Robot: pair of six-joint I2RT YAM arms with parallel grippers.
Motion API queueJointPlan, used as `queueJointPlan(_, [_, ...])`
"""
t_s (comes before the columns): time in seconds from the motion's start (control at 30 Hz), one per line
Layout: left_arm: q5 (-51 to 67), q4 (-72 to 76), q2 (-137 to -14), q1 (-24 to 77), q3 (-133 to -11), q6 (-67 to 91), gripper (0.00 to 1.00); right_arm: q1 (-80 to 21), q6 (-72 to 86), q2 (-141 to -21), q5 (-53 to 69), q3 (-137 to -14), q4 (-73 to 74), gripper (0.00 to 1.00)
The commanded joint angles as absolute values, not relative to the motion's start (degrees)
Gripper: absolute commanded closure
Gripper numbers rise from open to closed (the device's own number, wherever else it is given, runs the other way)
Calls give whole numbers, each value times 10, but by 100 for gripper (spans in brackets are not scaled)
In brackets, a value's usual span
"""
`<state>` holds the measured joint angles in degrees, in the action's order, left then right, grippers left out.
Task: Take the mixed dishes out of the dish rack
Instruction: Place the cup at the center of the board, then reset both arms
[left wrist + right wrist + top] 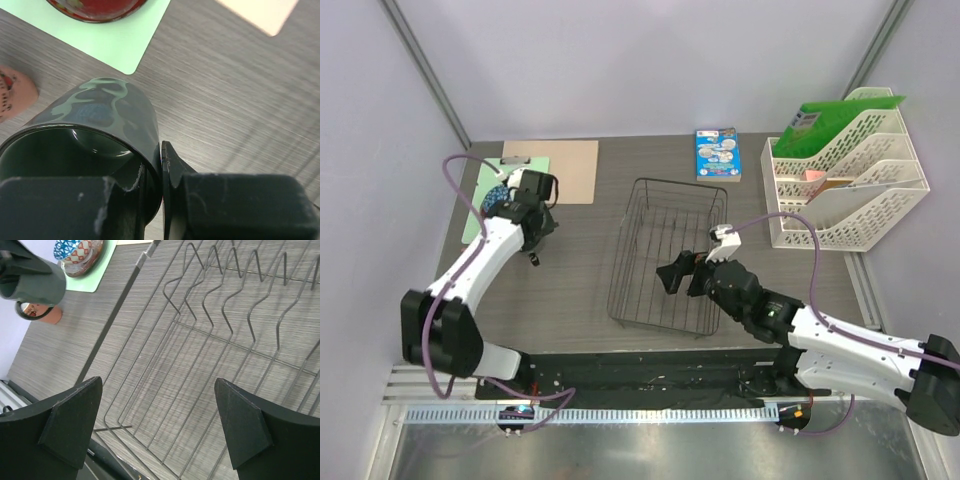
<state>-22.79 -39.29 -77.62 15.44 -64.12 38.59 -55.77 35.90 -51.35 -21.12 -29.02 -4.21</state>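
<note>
My left gripper (152, 165) is shut on the rim of the grey-green mug (100, 115), one finger inside and one outside. It holds the mug over the table left of the dish rack (665, 255); the mug (32, 282) also shows in the right wrist view. Beside it are the salmon-pink cup (12, 97) and the dark red plate (95, 10) on a green mat (125, 45). The patterned bowl (77, 252) sits on that mat too. My right gripper (157, 390) hangs open over the near part of the rack (210, 355), nothing between its fingers. No dishes show in the rack.
A tan clipboard (565, 170) lies behind the green mat (472, 222). A blue booklet (718, 155) lies behind the rack. A white tiered file tray (840, 190) with a green folder stands at the back right.
</note>
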Motion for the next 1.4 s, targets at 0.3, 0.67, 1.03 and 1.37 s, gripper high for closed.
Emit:
queueJointPlan(0.3, [-207, -381, -953, 135, -735, 375, 100, -558, 339, -470, -242, -260, -32, 0])
queueJointPlan(0.67, [-163, -334, -1017, 104, -700, 381, 100, -558, 337, -474, -241, -255, -31, 0])
queueJointPlan(1.03, [-158, -364, -963, 98, -719, 373, 45, -558, 342, -481, -242, -255, -28, 0])
queueJointPlan(1.37, [-199, -446, -829, 118, -802, 381, 31, -558, 312, -478, -277, -279, -13, 0])
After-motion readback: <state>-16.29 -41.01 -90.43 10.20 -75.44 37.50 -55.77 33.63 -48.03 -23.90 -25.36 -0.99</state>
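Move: My left hand still holds the grey cup tilted, gripped by its wall. The spot it goes to, by the green board's near right corner, is about 2 cm ahead, 3 cm left and 12 cm below. From the hand, the plate-and-bowl stack is some 10 cm ahead and 11 cm left, the orange cup 2 cm back and 16 cm left, both on the work surface. From my right hand that corner spot lies roughly 13 cm ahead, 31 cm left and 14 cm down. I lower the grey cup about 10 cm with my left hand, edging 4 cm forward early on and tipping my fingers some 15 degrees further down, to set it by the board's corner. There I hold still, open my fingers to let go of its wall, and rise about 9 cm clear. My empty, open right hand sinks and shifts right a little, 2 cm or so each way, over the rack. ##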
